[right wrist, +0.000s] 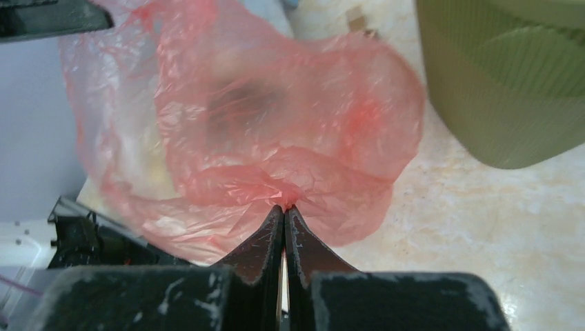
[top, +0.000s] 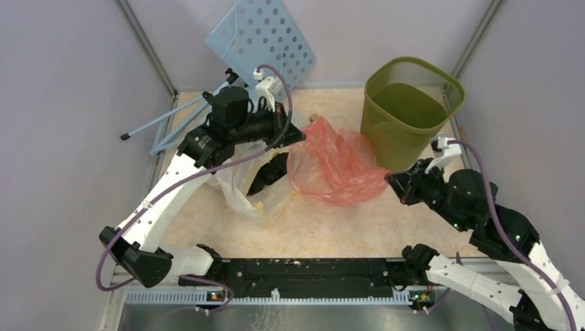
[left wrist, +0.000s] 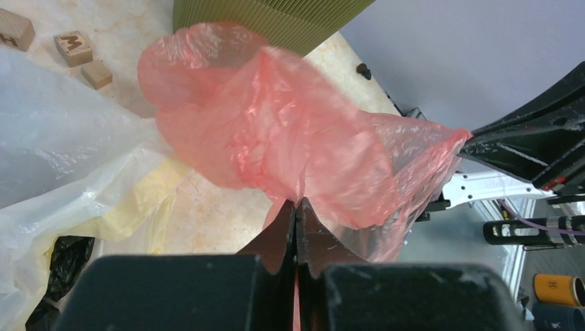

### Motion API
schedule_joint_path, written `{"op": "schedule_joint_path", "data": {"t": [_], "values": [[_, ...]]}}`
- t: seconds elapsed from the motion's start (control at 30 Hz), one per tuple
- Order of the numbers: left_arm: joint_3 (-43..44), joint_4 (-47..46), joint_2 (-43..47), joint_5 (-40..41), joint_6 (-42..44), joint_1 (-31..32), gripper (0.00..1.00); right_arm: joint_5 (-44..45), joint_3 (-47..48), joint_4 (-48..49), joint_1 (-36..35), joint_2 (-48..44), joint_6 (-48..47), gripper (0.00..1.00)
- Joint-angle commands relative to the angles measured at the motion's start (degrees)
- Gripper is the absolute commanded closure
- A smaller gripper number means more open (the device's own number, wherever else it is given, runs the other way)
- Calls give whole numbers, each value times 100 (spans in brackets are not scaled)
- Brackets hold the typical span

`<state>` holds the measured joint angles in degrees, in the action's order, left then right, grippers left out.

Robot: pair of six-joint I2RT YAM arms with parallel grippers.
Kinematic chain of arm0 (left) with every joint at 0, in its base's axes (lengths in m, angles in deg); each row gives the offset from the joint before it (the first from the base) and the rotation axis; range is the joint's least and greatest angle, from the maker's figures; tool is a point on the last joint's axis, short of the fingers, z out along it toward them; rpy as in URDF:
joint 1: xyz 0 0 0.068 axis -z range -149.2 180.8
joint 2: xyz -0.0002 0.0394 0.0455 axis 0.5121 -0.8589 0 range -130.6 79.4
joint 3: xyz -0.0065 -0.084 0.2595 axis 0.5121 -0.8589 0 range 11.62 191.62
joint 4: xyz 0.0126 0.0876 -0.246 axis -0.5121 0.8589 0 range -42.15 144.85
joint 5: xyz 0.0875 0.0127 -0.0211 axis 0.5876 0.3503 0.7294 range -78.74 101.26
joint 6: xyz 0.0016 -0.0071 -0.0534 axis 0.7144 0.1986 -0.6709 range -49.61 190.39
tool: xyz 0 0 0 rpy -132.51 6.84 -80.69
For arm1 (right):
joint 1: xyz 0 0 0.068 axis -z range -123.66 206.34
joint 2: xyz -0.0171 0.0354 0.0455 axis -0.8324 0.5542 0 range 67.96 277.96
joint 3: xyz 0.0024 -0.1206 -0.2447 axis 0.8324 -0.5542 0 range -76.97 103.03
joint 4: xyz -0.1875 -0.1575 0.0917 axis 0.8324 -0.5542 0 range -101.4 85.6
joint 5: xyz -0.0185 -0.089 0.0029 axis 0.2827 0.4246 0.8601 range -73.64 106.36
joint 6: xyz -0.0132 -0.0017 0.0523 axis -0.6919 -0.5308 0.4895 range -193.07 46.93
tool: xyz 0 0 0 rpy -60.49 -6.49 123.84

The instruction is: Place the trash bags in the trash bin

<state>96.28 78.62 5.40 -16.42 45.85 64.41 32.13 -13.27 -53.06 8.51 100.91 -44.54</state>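
The red-pink trash bag (top: 331,162) hangs stretched between both grippers, just left of the olive-green trash bin (top: 408,110) at the back right. My left gripper (top: 298,134) is shut on the bag's left edge; the wrist view shows its jaws pinched on the plastic (left wrist: 276,138). My right gripper (top: 392,181) is shut on the bag's right edge, beside the bin's near wall; the wrist view shows the bag (right wrist: 276,131) bunched at the closed tips, with the bin (right wrist: 503,76) at upper right.
A clear bag with pale-yellow rim (top: 248,183) lies under the left arm, with something black inside. A light-blue perforated board (top: 261,38) leans at the back wall. Small wooden blocks (left wrist: 72,48) lie on the table behind the bags.
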Motion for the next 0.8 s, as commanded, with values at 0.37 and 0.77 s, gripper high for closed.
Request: {"op": "schedule_joint_path", "data": {"t": [0.37, 0.77], "values": [[939, -1448, 71, -164, -757, -480, 100, 1391, 1283, -1, 20, 923, -628, 100], [-332, -2275, 405, -930, -522, -513, 100, -1328, 522, -140, 22, 1152, -1485, 48]]}}
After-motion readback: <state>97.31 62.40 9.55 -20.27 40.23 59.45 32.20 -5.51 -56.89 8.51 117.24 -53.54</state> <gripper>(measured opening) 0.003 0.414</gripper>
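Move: Both hands already pinch the red bag. Its body hangs 9 cm right, 9 cm back and 8 cm below the left hand, and 14 cm left, 2 cm ahead and 5 cm below the right. The trash bin is some 12 cm ahead and 28 cm right of the left hand, and 22 cm ahead and 6 cm right of the right. On the table, the black bag lies about 10 cm left and 1 cm ahead of the left hand. Left lifts the pinched red bag about 10 cm; right swings right, then left and down some 6 cm, opening. ##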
